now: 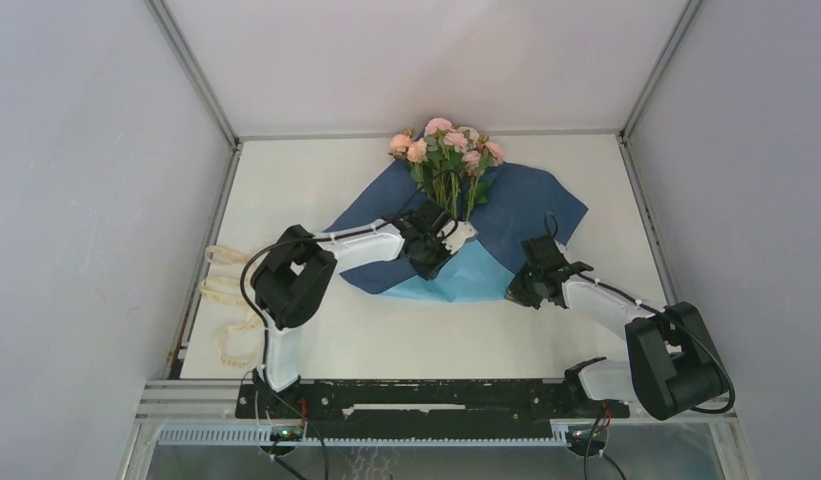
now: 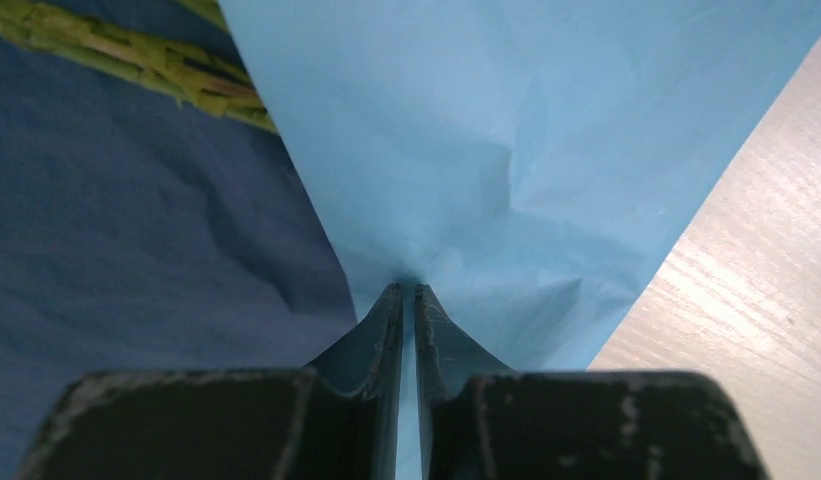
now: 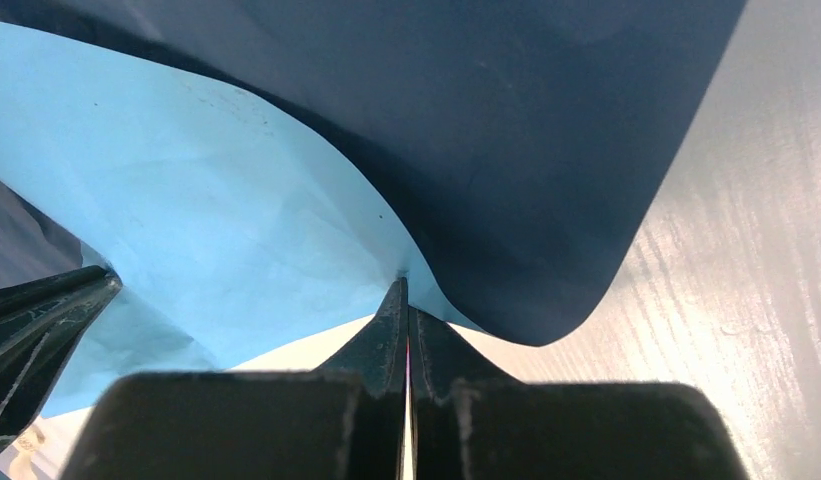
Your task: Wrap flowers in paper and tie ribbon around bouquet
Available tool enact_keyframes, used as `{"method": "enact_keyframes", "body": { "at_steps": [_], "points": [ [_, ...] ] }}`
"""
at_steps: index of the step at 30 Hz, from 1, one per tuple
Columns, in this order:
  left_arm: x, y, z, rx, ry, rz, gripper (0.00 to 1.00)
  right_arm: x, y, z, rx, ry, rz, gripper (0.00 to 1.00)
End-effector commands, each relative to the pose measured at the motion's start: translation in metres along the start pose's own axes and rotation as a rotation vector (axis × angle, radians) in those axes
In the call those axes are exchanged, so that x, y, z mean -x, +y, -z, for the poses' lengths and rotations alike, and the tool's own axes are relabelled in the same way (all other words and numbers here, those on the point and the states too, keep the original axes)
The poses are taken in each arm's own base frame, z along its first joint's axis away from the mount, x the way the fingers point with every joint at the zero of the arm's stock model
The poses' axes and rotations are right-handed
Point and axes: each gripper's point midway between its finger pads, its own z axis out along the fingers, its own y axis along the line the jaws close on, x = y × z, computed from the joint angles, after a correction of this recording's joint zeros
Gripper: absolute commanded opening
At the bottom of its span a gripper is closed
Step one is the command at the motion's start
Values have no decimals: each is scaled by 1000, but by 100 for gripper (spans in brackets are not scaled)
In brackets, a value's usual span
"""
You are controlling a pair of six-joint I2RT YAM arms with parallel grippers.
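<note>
The flowers [image 1: 446, 143] lie at the back of the table, their green stems [image 2: 136, 60] resting on the paper [image 1: 531, 205], which lies navy face up. The paper's near corner is turned over and shows its light-blue face [image 1: 466, 282]. My left gripper [image 1: 436, 265] [image 2: 409, 290] is shut on that light-blue flap, with paper running between its fingers. My right gripper [image 1: 513, 293] [image 3: 401, 285] is shut, its tips pinching the very edge of the paper where it curls up from the table. The ribbon [image 1: 226, 300] lies loose at the table's left edge.
The table [image 1: 326, 340] is pale wood-grain, with grey walls on three sides and a metal rail along the near edge [image 1: 406, 400]. The left gripper's dark fingers [image 3: 36, 330] show at the lower left of the right wrist view.
</note>
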Motion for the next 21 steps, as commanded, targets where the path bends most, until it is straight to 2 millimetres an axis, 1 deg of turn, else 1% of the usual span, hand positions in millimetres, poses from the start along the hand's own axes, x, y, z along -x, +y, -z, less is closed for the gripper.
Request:
{"method": "enact_keyframes", "body": {
  "at_steps": [1, 3, 4, 7, 9, 10, 12, 13, 15, 17, 19, 20, 21],
  "points": [
    [-3, 8, 19, 30, 14, -12, 14, 13, -2, 1, 2, -56, 39, 0],
    [7, 5, 35, 25, 5, -32, 15, 16, 3, 3, 13, -79, 65, 0],
    [22, 2, 48, 19, -23, -49, 16, 16, 4, 5, 8, -92, 87, 0],
    [50, -18, 79, -52, -81, -85, 22, 22, 9, 10, 1, -132, 135, 0],
    [66, -35, 89, -118, -117, -92, 25, 21, 11, 9, 3, -130, 140, 0],
    [73, -46, 88, -161, -137, -101, 27, 21, 11, 8, 4, -129, 141, 0],
    [84, -63, 76, -235, -172, -99, 31, 22, 12, 7, 8, -130, 143, 0],
    [90, -67, 67, -259, -198, -92, 33, 22, 12, 7, 9, -130, 146, 0],
    [97, -62, 39, -248, -211, -39, 36, 21, 14, 7, 15, -128, 151, 0],
    [95, -54, 13, -223, -178, 6, 37, 21, 15, 7, 19, -127, 152, 0],
    [92, -47, -6, -196, -159, 23, 37, 19, 14, 8, 16, -119, 147, 0],
    [89, -45, -13, -186, -155, 23, 37, 18, 13, 8, 13, -114, 141, 2],
    [87, -43, -17, -174, -156, 23, 38, 16, 11, 9, 5, -109, 134, 9]
  ]
}}
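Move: The left hand's nearly shut fingertips are at the left edge of the light blue flap, whose right corner, by the right gripper, is about 16 cm to the right and 5 cm back, roughly 1 cm lower. From the left hand the cut stem ends lie some 4 cm ahead and 4 cm to the right. The right hand's shut tips are right at that flap corner, with the navy paper's near corner about 3 cm to their right and 1 cm back. The left hand comes up off the flap after edging barely a centimetre left, then swings right over the paper towards the pinched corner, ending about 9 cm to the right; it rises some 8 cm on the way and is already sinking again by about 3 cm, tilting about 10 degrees as its fingers part partway. Meanwhile the right hand stays on the flap's right corner with fingers still shut, shifting under a centimetre and twisting about 5 degrees counter-clockwise with a slight tilt. ##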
